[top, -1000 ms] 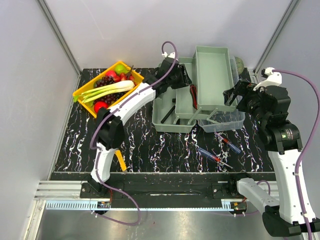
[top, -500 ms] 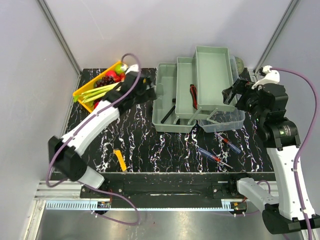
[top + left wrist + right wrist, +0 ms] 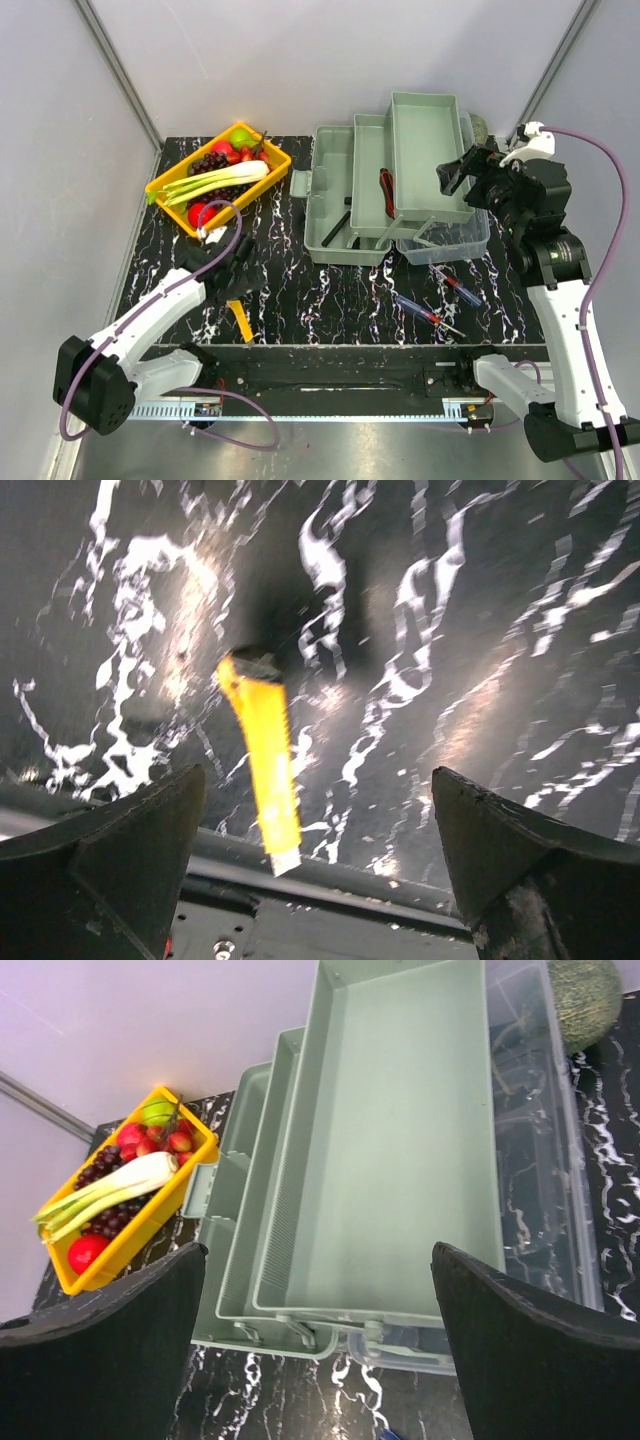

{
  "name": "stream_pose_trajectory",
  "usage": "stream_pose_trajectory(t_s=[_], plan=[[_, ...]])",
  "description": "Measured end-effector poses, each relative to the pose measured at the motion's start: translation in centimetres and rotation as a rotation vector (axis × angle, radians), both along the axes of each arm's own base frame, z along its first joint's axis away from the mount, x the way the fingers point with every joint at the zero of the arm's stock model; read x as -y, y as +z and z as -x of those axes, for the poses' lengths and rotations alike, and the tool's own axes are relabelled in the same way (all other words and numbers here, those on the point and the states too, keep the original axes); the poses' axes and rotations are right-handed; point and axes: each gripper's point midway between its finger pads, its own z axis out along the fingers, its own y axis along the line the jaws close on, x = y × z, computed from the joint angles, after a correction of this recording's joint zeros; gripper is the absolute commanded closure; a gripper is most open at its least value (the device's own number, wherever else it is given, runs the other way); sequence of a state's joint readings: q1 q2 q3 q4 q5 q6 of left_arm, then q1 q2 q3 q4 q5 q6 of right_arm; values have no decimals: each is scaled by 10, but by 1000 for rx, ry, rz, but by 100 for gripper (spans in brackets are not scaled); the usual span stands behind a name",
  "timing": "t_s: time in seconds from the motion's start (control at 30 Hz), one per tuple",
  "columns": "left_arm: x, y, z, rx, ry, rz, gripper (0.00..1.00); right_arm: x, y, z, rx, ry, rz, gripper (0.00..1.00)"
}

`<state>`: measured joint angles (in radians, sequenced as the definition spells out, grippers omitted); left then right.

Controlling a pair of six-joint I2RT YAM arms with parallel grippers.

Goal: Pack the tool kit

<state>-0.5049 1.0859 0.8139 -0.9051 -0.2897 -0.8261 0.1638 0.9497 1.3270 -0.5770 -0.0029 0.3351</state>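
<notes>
The pale grey-green toolbox [image 3: 335, 195] stands open at the back, its trays folded out and the top tray [image 3: 400, 1140] bare. Its clear lid [image 3: 450, 240] lies on the right. A red tool [image 3: 386, 190] lies in the middle tray and a black one [image 3: 335, 228] in the base. Two screwdrivers [image 3: 460, 290] [image 3: 428, 314] lie on the table in front. My left gripper [image 3: 240, 285] [image 3: 315, 810] hangs open just above the yellow cutter [image 3: 240, 320] [image 3: 265, 770], not touching it. My right gripper [image 3: 455, 180] [image 3: 318, 1260] hovers open over the toolbox's right side, holding nothing.
A yellow tray [image 3: 160, 185] [image 3: 150, 1215] of fruit and vegetables sits at the back left. A green round fruit [image 3: 480, 128] [image 3: 585, 985] lies behind the lid. The cutter lies close to the table's front edge [image 3: 330, 875]. Grey walls close in the sides.
My left arm has swung from the toolbox's left end back to the near left, over the yellow cutter, and its jaws have opened wide. The right gripper has shifted slightly.
</notes>
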Motion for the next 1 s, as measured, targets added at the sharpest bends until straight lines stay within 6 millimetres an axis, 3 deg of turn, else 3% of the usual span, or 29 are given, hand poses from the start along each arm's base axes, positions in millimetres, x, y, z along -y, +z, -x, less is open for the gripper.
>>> stream_pose_trajectory(t_s=[0.13, 0.3, 0.5, 0.83, 0.93, 1.0], plan=[[-13, -27, 25, -92, 40, -28, 4, -9, -7, -13, -12, 19, -47, 2], [-21, -55, 39, -156, 64, -19, 21, -15, -18, -21, -49, 26, -83, 2], [-18, -85, 44, -228, 90, 52, 42, -16, -14, -24, -37, 23, -101, 2], [-16, -84, 34, -245, 67, 34, 90, -15, -14, -24, -36, 17, -100, 2], [-18, -82, 29, -237, 61, 17, 100, -13, -15, -24, -35, 11, -95, 2], [-19, -76, 22, -221, 56, 5, 100, -13, -15, -24, -34, 12, -92, 2]])
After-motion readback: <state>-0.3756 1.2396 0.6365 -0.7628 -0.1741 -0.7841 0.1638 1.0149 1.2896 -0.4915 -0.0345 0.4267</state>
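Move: The yellow cutter lies on the table about 4 cm back from the left hand, 2 cm to its left and 9 cm below. From that same hand the fruit basket is some 31 cm ahead and 7 cm left, while the toolbox's bottom tray stands roughly 28 cm ahead and 25 cm right. From the right hand the cutter lies far off: about 50 cm left, 14 cm back and some 37 cm below. The yellow cutter is pinched across its body near the middle: the left hand sinks about 8 cm to it, easing back and slightly left, and tips some 15 degrees further towards straight down. Its wide-open fingers close almost fully, then the hand starts up and forward, a centimetre or two. Over the open trays the right hand, still open, edges some 3 cm forward, left and down. ##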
